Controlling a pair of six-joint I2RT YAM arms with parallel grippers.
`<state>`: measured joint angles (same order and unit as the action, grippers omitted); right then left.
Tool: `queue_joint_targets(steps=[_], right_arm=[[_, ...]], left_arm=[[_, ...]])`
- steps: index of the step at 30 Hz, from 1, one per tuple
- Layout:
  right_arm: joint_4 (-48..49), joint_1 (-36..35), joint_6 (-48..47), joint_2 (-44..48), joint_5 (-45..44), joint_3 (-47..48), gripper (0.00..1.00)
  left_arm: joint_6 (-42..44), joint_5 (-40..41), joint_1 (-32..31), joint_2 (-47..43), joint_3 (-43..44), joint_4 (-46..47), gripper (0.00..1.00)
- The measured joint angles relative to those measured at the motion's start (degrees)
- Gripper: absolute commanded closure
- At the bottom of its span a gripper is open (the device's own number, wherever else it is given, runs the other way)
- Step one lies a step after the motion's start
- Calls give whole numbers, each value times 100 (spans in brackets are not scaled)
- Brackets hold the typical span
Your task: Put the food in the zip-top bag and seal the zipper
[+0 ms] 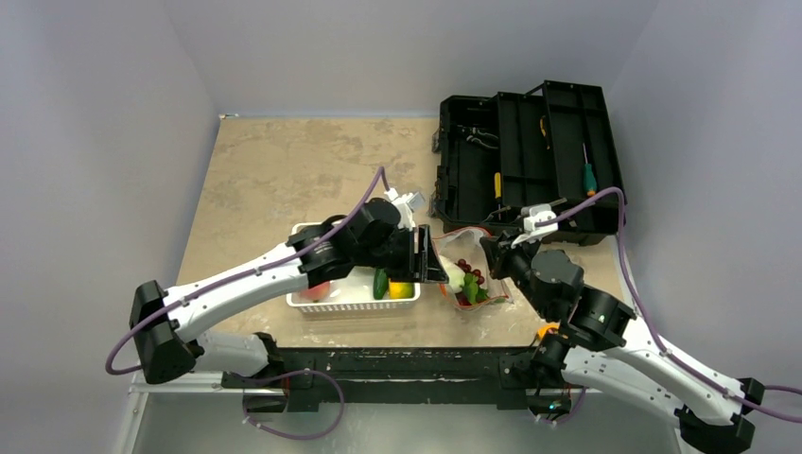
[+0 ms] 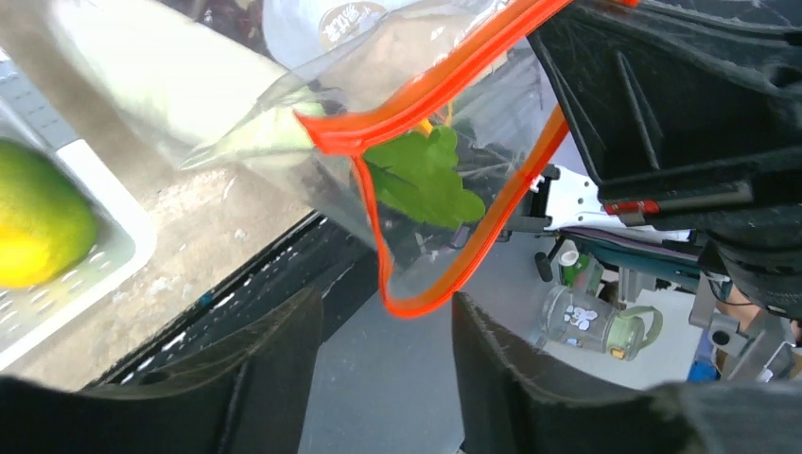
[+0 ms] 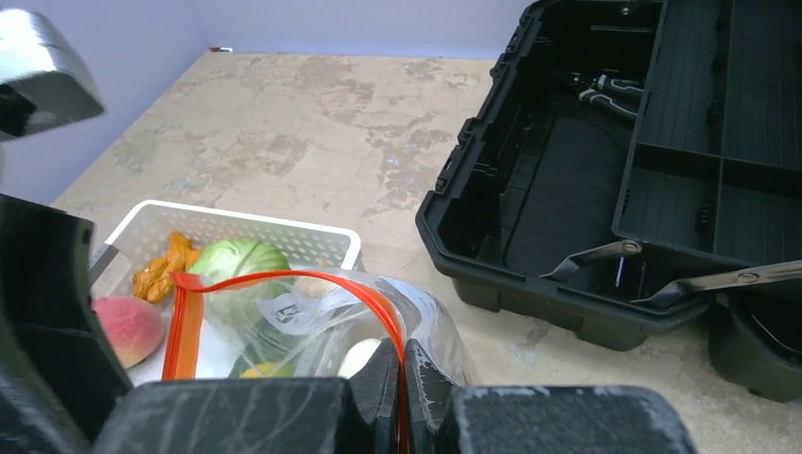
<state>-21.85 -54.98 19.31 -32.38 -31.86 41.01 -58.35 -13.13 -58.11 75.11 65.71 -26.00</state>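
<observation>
The clear zip-top bag (image 1: 463, 240) stands between the white basket and the toolbox, mouth open. It holds purple grapes (image 1: 470, 268), a white radish (image 1: 455, 276) and a green leafy piece (image 2: 421, 175). My right gripper (image 3: 401, 374) is shut on the orange-red zipper (image 3: 284, 276) at the bag's right rim. My left gripper (image 2: 388, 326) is open, and a loop of the zipper (image 2: 426, 90) hangs just off its fingertips without touching them. In the basket lie a cabbage (image 3: 238, 257), orange pieces (image 3: 163, 265), a peach (image 3: 125, 326), a cucumber (image 1: 380, 284) and a mango (image 2: 38, 213).
The white slatted basket (image 1: 312, 230) sits under my left arm, left of the bag. An open black toolbox (image 1: 530, 161) with tools stands at the back right, close behind the bag. The table's near edge runs just in front of the basket and bag.
</observation>
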Motion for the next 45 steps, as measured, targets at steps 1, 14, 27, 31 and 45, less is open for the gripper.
queue_joint_targets(steps=[1,14,27,31,45], right_arm=[[2,0,0,-17,0,0,100],[44,-2,0,-98,11,0,100],[44,-2,0,-98,13,0,100],[44,-2,0,-98,13,0,100],[44,-2,2,-98,57,-2,100]], left_arm=[[57,37,11,-79,2,-79,41],[636,1639,251,-1401,7,-2129,29],[800,2441,258,-461,7,-2588,34],[839,2494,258,-35,7,-2468,31],[850,2422,260,1397,310,-1862,29]])
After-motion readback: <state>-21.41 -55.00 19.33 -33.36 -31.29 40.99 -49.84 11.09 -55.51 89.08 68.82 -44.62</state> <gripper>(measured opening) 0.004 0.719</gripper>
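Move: The yellow-green mango in the white basket's near right corner is the left hand's next goal, about 5 cm ahead, 5 cm to its left and some 20 cm below. From that hand the cucumber lies about 9 cm ahead and 10 cm left, the garlic 14 cm ahead and 5 cm left, and the open bag of food 6 cm ahead and 9 cm right. From the right hand, the mango is about 15 cm left, 2 cm back and 23 cm below. Empty and already half open, the left hand leaves the bag's mouth, swinging about 12 cm left with a slight rise, over the basket's right side, while its fingers open wider. It then sinks some 14 cm towards the mango, easing forward about 5 cm and a few centimetres back right, the wrist swinging some 35 degrees so the slanting fingers point nearly straight down astride the mango, not yet touching; the right hand stays put, still pinching the bag's rim. ##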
